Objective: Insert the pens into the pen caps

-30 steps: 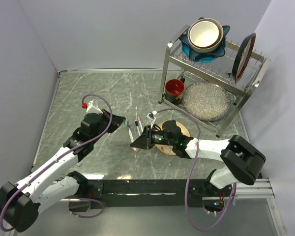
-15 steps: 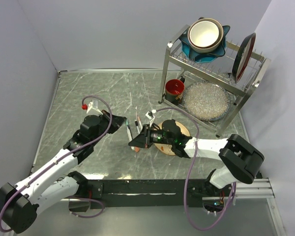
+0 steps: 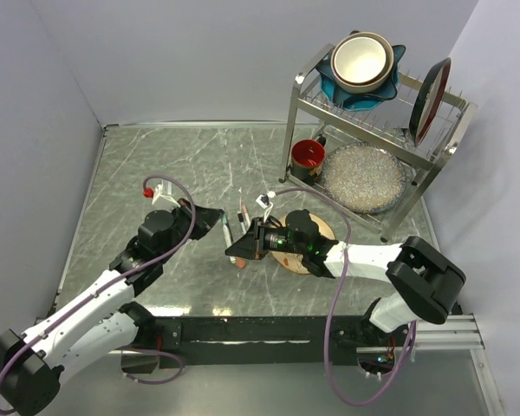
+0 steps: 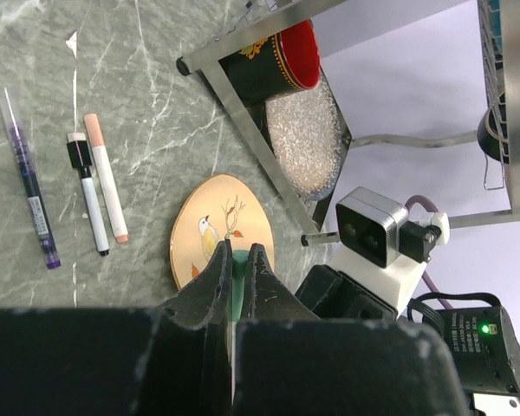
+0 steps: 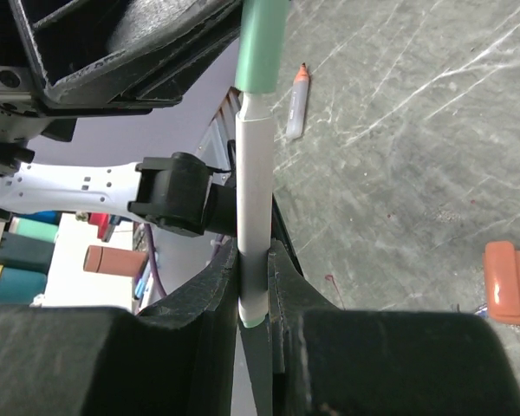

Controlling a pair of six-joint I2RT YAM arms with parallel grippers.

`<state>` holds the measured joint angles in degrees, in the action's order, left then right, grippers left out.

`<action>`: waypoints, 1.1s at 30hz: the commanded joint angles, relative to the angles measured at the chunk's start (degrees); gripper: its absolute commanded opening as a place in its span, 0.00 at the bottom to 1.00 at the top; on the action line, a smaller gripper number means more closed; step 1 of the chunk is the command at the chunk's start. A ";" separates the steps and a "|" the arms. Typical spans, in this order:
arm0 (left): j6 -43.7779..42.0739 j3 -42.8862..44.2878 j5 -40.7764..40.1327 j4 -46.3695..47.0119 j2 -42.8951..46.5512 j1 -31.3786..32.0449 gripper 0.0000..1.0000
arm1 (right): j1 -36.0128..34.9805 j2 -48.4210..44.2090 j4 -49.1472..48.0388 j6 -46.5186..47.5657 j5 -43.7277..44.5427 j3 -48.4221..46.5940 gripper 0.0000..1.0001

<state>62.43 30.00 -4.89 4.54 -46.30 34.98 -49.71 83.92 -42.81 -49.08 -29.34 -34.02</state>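
My right gripper (image 5: 254, 253) is shut on the lower barrel of a white pen (image 5: 253, 186) that stands upright between its jaws. A green pen cap (image 5: 262, 43) sits on the pen's upper end. My left gripper (image 4: 234, 260) is shut on that green cap (image 4: 234, 276). In the top view the left gripper (image 3: 215, 217) and the right gripper (image 3: 239, 250) are a little apart above the table. Three more pens lie side by side: a purple one (image 4: 30, 198), a black-tipped one (image 4: 88, 206) and a white one with orange ends (image 4: 108, 180). An orange cap (image 5: 511, 282) lies loose on the table.
A round wooden coaster with a bird (image 4: 221, 230) lies under the right arm. A metal dish rack (image 3: 377, 130) at the back right holds bowls, a plate and a glass dish (image 3: 362, 178). A red cup (image 3: 308, 156) stands beside its leg.
The left arm has barely moved. The right gripper has risen a little. Both grips are unchanged.
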 commanded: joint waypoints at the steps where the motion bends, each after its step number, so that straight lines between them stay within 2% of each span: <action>1: -0.47 -1.34 -0.21 2.67 2.18 0.79 0.01 | 0.23 -2.18 -3.42 -0.23 0.78 -2.54 0.00; 7: -2.13 -3.01 4.34 6.44 4.03 0.97 0.01 | 1.11 -2.18 -5.79 -1.63 0.34 -1.75 0.00; 12: -2.93 -7.49 12.35 16.73 5.78 1.05 0.02 | 2.87 -2.44 -11.16 -3.92 -3.87 -1.66 0.00; 13: -3.19 -7.67 13.75 17.52 6.05 1.05 0.05 | 2.87 -2.88 -11.33 -2.96 -4.14 -1.66 0.00; 16: -3.98 -7.24 15.08 17.79 7.01 1.05 0.24 | 2.87 -4.20 -12.21 -1.73 -6.07 -0.79 0.00; 17: -4.16 -7.06 15.60 17.79 7.54 1.05 0.33 | 2.87 -4.55 -12.65 -1.55 -6.51 -0.52 0.00; 20: -4.43 -6.18 15.87 17.79 8.51 1.05 0.46 | 2.87 -5.52 -12.56 -1.02 -7.39 0.44 0.00; 26: -6.01 -3.46 15.96 16.04 7.73 1.05 0.57 | 2.25 -6.48 -13.53 -1.37 -8.45 1.41 0.00; 33: -7.24 -0.65 16.75 14.10 7.72 1.05 0.63 | 1.81 -8.24 -11.42 -0.05 -8.36 1.24 0.00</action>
<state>57.45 25.93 10.13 18.15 -38.89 35.94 -47.37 78.59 -52.49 -50.87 -36.99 -32.53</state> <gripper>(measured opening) 0.613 0.198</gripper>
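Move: The left hand already holds the green cap at the white pen's upper end. The pen's middle lies about 5 cm back, 1 cm right and 3 cm below it. From the right hand, which grips the pen's lower end, the cap is some 8 cm ahead, 2 cm left and 4 cm up. On the table, roughly 20 cm below the left hand, the orange block lies level and 3 cm right, and the plate 5 cm ahead and 20 cm right. Left pushes the cap onto the pen, opens while withdrawing up and back; right raises the pen about 6 cm. ##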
